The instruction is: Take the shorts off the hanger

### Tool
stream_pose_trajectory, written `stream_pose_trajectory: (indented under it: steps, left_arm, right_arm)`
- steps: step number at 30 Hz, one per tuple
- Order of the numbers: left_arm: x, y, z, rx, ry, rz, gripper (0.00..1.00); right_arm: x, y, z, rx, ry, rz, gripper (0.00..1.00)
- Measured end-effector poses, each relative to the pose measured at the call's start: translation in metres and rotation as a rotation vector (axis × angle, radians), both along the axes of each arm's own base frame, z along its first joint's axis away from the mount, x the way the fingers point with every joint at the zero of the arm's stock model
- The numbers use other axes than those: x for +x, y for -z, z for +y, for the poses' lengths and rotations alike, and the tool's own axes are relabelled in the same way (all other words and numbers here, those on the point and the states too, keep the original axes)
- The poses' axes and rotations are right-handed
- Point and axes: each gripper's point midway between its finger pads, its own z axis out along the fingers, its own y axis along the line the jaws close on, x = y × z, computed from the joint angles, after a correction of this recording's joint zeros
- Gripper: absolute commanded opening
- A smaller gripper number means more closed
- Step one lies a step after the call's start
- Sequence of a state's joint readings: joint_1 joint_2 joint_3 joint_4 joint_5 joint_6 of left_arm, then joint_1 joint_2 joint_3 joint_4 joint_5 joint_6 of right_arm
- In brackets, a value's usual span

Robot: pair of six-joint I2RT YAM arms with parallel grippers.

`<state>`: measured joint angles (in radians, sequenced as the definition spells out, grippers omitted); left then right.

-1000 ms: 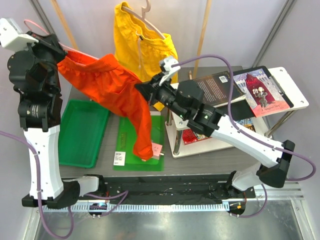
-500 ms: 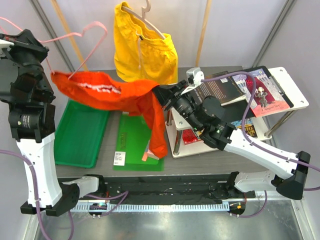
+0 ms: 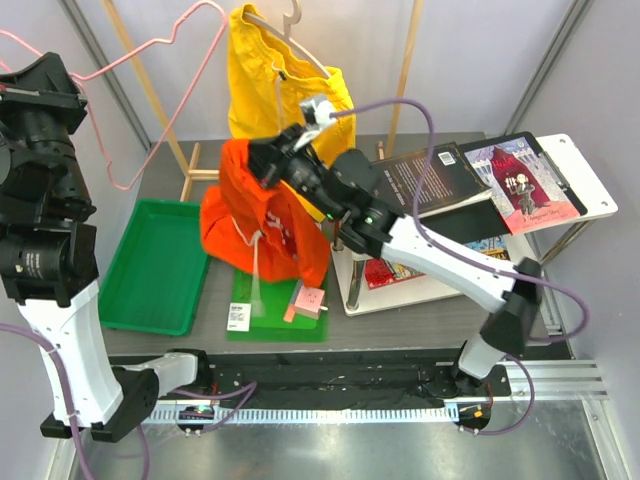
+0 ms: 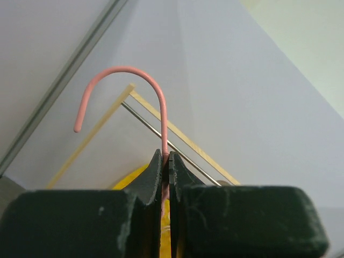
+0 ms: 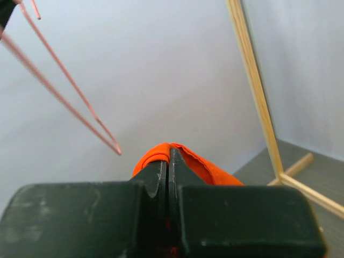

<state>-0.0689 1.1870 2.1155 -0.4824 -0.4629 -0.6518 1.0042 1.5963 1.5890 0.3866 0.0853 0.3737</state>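
Observation:
The orange-red shorts (image 3: pixel 265 225) hang free of the pink hanger (image 3: pixel 150 90), bunched over the table's middle. My right gripper (image 3: pixel 258 158) is shut on their top edge; in the right wrist view the orange cloth (image 5: pixel 204 166) folds over the shut right gripper (image 5: pixel 169 153). The left gripper (image 4: pixel 165 156) is shut on the stem of the hanger's hook (image 4: pixel 123 72), and the bare hanger is held high at the left. Yellow shorts (image 3: pixel 280 100) with a white drawstring hang on a white hanger (image 3: pixel 290 25) at the back.
A green tray (image 3: pixel 155 265) lies at the left, with a green board (image 3: pixel 280 305) under the orange shorts. A white shelf (image 3: pixel 590 200) with books stands at the right. A wooden rack (image 3: pixel 405 60) rises behind; the left arm (image 3: pixel 40 150) towers at the left edge.
The orange shorts slid off the pink hanger. My right gripper swung up and left with them, so they now hang bunched. The left arm lifted the bare hanger.

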Motion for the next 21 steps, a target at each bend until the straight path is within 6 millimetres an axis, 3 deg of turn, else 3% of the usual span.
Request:
stream_pose_trajectory:
  steps: [6,11,13,17,21]
  left_arm:
    - [-0.036,-0.019,-0.013,0.068,0.073,-0.067,0.0]
    - [-0.089,-0.03,-0.008,0.13,0.042,-0.13,0.0]
    - [-0.113,-0.041,-0.007,0.153,0.028,-0.172,0.0]
    - [-0.139,-0.057,-0.008,0.208,0.021,-0.227,0.0]
    - [-0.135,-0.054,-0.01,0.248,0.017,-0.206,0.0]
  right_arm:
    - [0.034,-0.032,0.044,0.079,-0.064,-0.042,0.01]
    - [0.061,-0.06,0.075,0.203,-0.108,-0.087,0.01]
    - [0.066,-0.06,0.088,0.251,-0.145,-0.091,0.01]
    - [0.068,-0.036,0.112,0.288,-0.232,-0.006,0.01]
    - [0.044,-0.045,0.12,0.35,-0.336,0.034,0.01]
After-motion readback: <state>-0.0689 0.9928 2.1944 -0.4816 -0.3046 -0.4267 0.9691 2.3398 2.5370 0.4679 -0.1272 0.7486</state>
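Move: The right hand already has the freed orange shorts pinched by an edge. The green tray lies about 29 cm to its left, roughly 2 cm ahead and some 45 cm below. The yellow shorts on the stand hang about 18 cm ahead, 4 cm right and 8 cm lower, and the green clipboard is on the table almost straight below, 2 cm back. From the left hand, which grips the bare pink hanger, the tray is about 3 cm ahead, 5 cm left and far below, near 62 cm. Leftward, the right hand sweeps the orange shorts about 12 cm towards the tray's side, climbing and reaching forward at first, then dipping and easing back a little while its wrist turns counter-clockwise and its left side rises. Back and somewhat up, the left hand pulls the empty hanger away some 14 cm, fingertips tilting up. Both grips stay shut. ##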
